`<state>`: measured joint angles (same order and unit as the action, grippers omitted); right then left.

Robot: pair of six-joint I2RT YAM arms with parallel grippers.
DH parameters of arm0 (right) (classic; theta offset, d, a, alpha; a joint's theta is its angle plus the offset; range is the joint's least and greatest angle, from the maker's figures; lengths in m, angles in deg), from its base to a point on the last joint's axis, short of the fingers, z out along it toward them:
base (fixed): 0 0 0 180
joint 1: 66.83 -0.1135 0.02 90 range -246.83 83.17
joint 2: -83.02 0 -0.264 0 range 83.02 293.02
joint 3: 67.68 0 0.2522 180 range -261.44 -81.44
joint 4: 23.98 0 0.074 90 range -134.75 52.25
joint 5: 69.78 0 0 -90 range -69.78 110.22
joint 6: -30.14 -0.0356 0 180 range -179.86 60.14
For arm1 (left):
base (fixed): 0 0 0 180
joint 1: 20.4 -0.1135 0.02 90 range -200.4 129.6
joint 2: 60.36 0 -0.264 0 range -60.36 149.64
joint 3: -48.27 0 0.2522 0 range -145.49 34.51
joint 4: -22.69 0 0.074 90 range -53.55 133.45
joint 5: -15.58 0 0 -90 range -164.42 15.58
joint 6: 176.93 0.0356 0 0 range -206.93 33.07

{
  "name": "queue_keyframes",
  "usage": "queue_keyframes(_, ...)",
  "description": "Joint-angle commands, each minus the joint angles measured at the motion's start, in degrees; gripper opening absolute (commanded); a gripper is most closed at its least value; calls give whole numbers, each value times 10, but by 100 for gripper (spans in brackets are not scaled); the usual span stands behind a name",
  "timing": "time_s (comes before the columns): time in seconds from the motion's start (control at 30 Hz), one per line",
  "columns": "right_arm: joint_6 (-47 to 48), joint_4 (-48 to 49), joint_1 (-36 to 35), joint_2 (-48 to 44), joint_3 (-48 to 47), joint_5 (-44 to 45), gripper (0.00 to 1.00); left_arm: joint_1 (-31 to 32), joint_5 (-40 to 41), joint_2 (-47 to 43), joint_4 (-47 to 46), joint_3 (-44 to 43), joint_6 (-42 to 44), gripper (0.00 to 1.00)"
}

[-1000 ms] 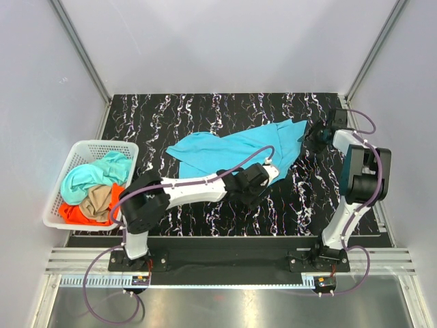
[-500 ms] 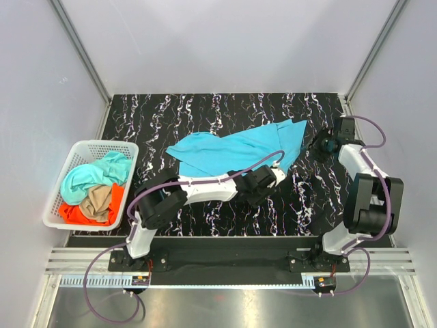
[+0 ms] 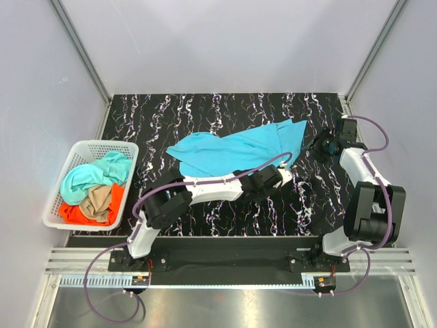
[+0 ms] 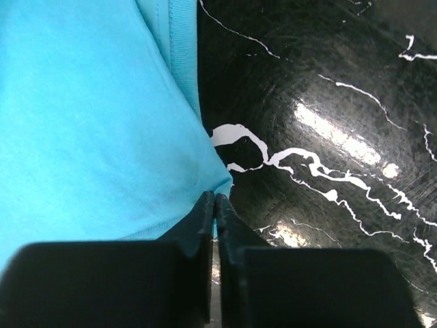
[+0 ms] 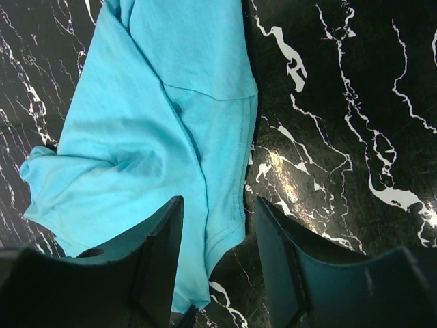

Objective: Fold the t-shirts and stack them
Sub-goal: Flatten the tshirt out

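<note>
A bright cyan t-shirt (image 3: 232, 150) lies crumpled across the middle of the black marbled table, its right tip pointing to the far right. My left gripper (image 3: 270, 174) is at the shirt's near edge. In the left wrist view the shirt (image 4: 89, 116) fills the left side, and the left gripper (image 4: 216, 199) is shut on the corner of its hem, a sliver of cyan showing between the pads. My right gripper (image 3: 314, 143) hovers open by the shirt's right end. In the right wrist view the shirt (image 5: 150, 137) lies below the open right gripper (image 5: 218, 201), untouched.
A white lattice basket (image 3: 89, 145) at the table's left edge holds a mint-teal shirt (image 3: 89, 176), a tan one (image 3: 99, 198) and an orange-red one (image 3: 75, 213). Grey walls close the table in on three sides. The left forearm (image 3: 205, 188) stretches low across the near table.
My left gripper has gone from open to shut on the cyan shirt's near hem, and its arm has reached further right. My right arm has swung slightly nearer, with its gripper still open.
</note>
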<state>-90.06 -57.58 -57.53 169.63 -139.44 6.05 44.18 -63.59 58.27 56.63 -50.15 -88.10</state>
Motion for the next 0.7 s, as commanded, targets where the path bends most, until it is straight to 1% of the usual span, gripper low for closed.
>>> queue_keyframes(0.0,8,2,1,-21,10,-8,53,4,29,-6,7,-34,-1,0)
queue_keyframes(0.17,-16,25,0,-28,43,-41,54,-6,57,-49,22,-57,-20,0)
queue_keyframes(0.27,-37,37,-2,-40,67,-68,52,-30,95,-69,41,-73,-28,0)
queue_keyframes(0.33,-50,44,-21,-44,84,-75,52,-50,126,-83,62,-84,-35,0)
queue_keyframes(0.37,-61,42,-33,-48,89,-70,53,-80,133,-88,66,-94,-39,0)
queue_keyframes(0.4,-68,40,-46,-50,96,-66,54,-98,138,-93,80,-102,-45,0)
queue_keyframes(0.43,-75,38,-77,-50,98,-60,55,-117,139,-99,88,-111,-56,0)
queue_keyframes(0.47,-87,39,-90,-52,102,-54,56,-156,138,-102,95,-131,-62,0)
queue_keyframes(0.5,-95,38,-114,-55,109,-41,56,-176,134,-106,105,-140,-66,0)
queue_keyframes(0.53,-103,44,-146,-57,114,-37,56,-195,119,-109,107,-149,-73,0)
queue_keyframes(0.57,-128,51,-159,-61,122,-37,56,-227,112,-111,109,-164,-76,0)
queue_keyframes(0.67,-176,75,-204,-69,157,-30,56,-276,90,-122,102,-187,-77,0)
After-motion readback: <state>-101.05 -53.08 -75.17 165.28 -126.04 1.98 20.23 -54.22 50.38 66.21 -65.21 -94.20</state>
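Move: The t-shirt's near-right corner is already pinched in the left fingers; the shirt's far edge, where it is being taken, lies about 21 cm ahead and 17 cm to the left, a centimetre or two lower. The left sleeve is some 17 cm ahead and 32 cm left. From the open right hand that near-right corner lies roughly 16 cm back, 18 cm left and 9 cm down; the right sleeve is about 4 cm ahead and 4 cm left, on the table. The pinched corner is swept up by the left hand, first nearly straight up, then fast forward and left across the shirt towards its far edge, some 28 cm in all, the hand turning about 35 degrees counter-clockwise with its fingers shut. The right hand, still open, swings left and back and sinks a little, about 15 cm, to over the shirt's right side. ##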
